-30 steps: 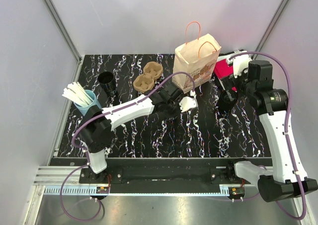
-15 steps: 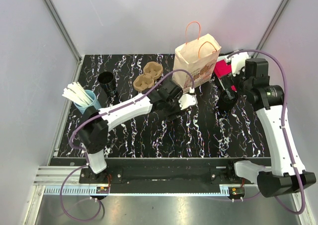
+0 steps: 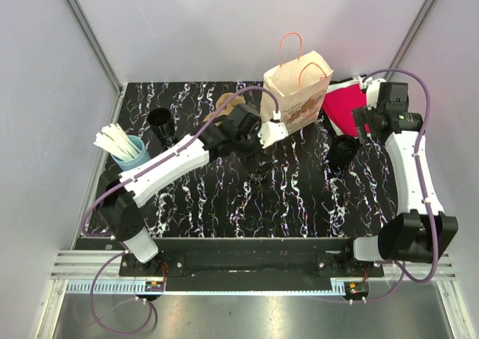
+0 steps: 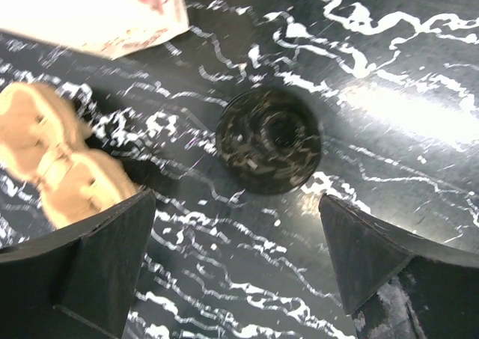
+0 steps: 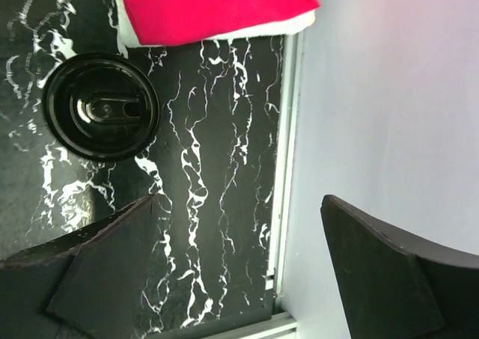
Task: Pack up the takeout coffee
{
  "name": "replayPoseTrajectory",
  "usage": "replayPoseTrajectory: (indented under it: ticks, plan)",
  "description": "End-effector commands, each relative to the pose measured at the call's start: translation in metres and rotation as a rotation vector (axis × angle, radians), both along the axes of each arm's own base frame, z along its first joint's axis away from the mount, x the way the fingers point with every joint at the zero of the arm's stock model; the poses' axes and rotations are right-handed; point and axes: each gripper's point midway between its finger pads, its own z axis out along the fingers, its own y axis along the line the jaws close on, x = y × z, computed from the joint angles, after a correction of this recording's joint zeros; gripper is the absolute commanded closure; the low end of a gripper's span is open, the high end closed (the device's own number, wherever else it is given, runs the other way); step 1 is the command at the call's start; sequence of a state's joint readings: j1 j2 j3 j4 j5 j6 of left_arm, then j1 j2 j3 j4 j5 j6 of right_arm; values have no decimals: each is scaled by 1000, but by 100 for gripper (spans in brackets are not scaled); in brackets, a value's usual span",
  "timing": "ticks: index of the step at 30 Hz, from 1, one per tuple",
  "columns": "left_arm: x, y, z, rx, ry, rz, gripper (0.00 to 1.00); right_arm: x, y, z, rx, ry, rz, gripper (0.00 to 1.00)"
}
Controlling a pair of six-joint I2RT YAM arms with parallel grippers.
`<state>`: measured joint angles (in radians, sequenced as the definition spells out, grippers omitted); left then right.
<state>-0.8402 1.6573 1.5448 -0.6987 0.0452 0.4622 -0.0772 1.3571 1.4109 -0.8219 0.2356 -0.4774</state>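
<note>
A black cup stands on the marbled table, ahead of my left gripper (image 4: 236,272), which hovers open and empty above it. The tan cup carrier (image 4: 52,167) sits to its left, and the paper bag (image 3: 296,92) stands just behind. My left gripper (image 3: 251,146) hangs between carrier (image 3: 224,103) and bag. A stack of black coffee lids (image 5: 101,107) (image 3: 344,150) stands near my right gripper (image 5: 247,272) (image 3: 365,122), which is open, empty and over the table's right edge. An open black cup (image 3: 159,122) stands far left.
Red napkins (image 3: 346,103) lie at the back right, also seen as red napkins (image 5: 217,6) in the right wrist view. A blue cup of white sticks (image 3: 123,148) stands at the left. The table's right rim (image 5: 288,167) meets the grey wall.
My left gripper has opened and drawn back toward the carrier, leaving the black cup on the table. The right arm has swung toward the back right corner.
</note>
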Motion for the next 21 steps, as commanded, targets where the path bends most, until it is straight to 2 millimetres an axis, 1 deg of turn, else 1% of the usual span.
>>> replayPoseTrajectory:
  ticks: [1, 2, 3, 4, 5, 7, 8, 10, 11, 12, 13, 15, 16, 17, 20, 21]
  plan:
    - [13, 20, 45, -51, -91, 62, 1, 18, -3, -18, 37, -25, -22, 7]
    - [14, 22, 53, -59, -102, 65, 1, 21, -3, -27, 48, -9, -22, 7]
    - [14, 26, 55, -57, -103, 68, 1, 24, 0, -32, 68, -10, -17, 8]
    - [20, 35, 59, -44, -124, 98, 1, 26, -1, -37, 77, -3, -19, 9]
    - [22, 40, 66, -50, -138, 105, 1, 29, -4, -43, 86, 7, -30, 11]
    - [25, 51, 71, -45, -143, 125, 1, 33, -3, -50, 116, 7, -26, 12]
    - [25, 55, 76, -49, -147, 133, 1, 35, -6, -57, 133, 16, -36, 15]
    - [28, 65, 81, -56, -147, 153, 1, 41, -5, -67, 158, 22, -28, 17]
    - [28, 68, 81, -57, -146, 159, 1, 42, -6, -70, 168, 22, -37, 18]
    - [29, 71, 80, -57, -141, 167, 1, 46, -4, -73, 188, 18, -29, 21]
    - [29, 74, 81, -61, -141, 175, 1, 48, -3, -79, 202, 28, -26, 22]
    - [29, 78, 76, -57, -128, 183, 1, 51, 3, -86, 243, 33, -9, 25]
    - [29, 80, 77, -60, -129, 190, 1, 52, 4, -91, 251, 42, -8, 26]
    - [29, 80, 75, -58, -125, 191, 1, 55, 10, -92, 279, 37, 11, 26]
    - [30, 82, 76, -63, -122, 201, 1, 59, 9, -103, 283, 45, 6, 28]
    - [28, 78, 76, -77, -110, 187, 1, 59, 9, -106, 282, 48, 0, 29]
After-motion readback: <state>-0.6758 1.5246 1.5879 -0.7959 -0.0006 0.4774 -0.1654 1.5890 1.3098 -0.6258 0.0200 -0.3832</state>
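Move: Just under the right hand lies the stack of black lids, about 4 cm ahead, 10 cm to its left and 19 cm below. The red cloth sits some 14 cm ahead and 4 cm left of this hand, the paper bag roughly 9 cm ahead and 22 cm left. For the left hand, the freshly placed black cup is about 5 cm to the right, 1 cm ahead, 13 cm down; the cup carrier is 15 cm ahead and 5 cm left. Sinking about 10 cm and reaching some 4 cm forward, the right hand comes down towards the stack of black lids, rolling its left side up about 15 degrees while its fingers narrow from nearly wide open, still empty. Meanwhile the left hand, open and already clear of the cup, backs off 8 cm leftward and 6 cm up, with a little forward drift, turning slightly counter-clockwise. ##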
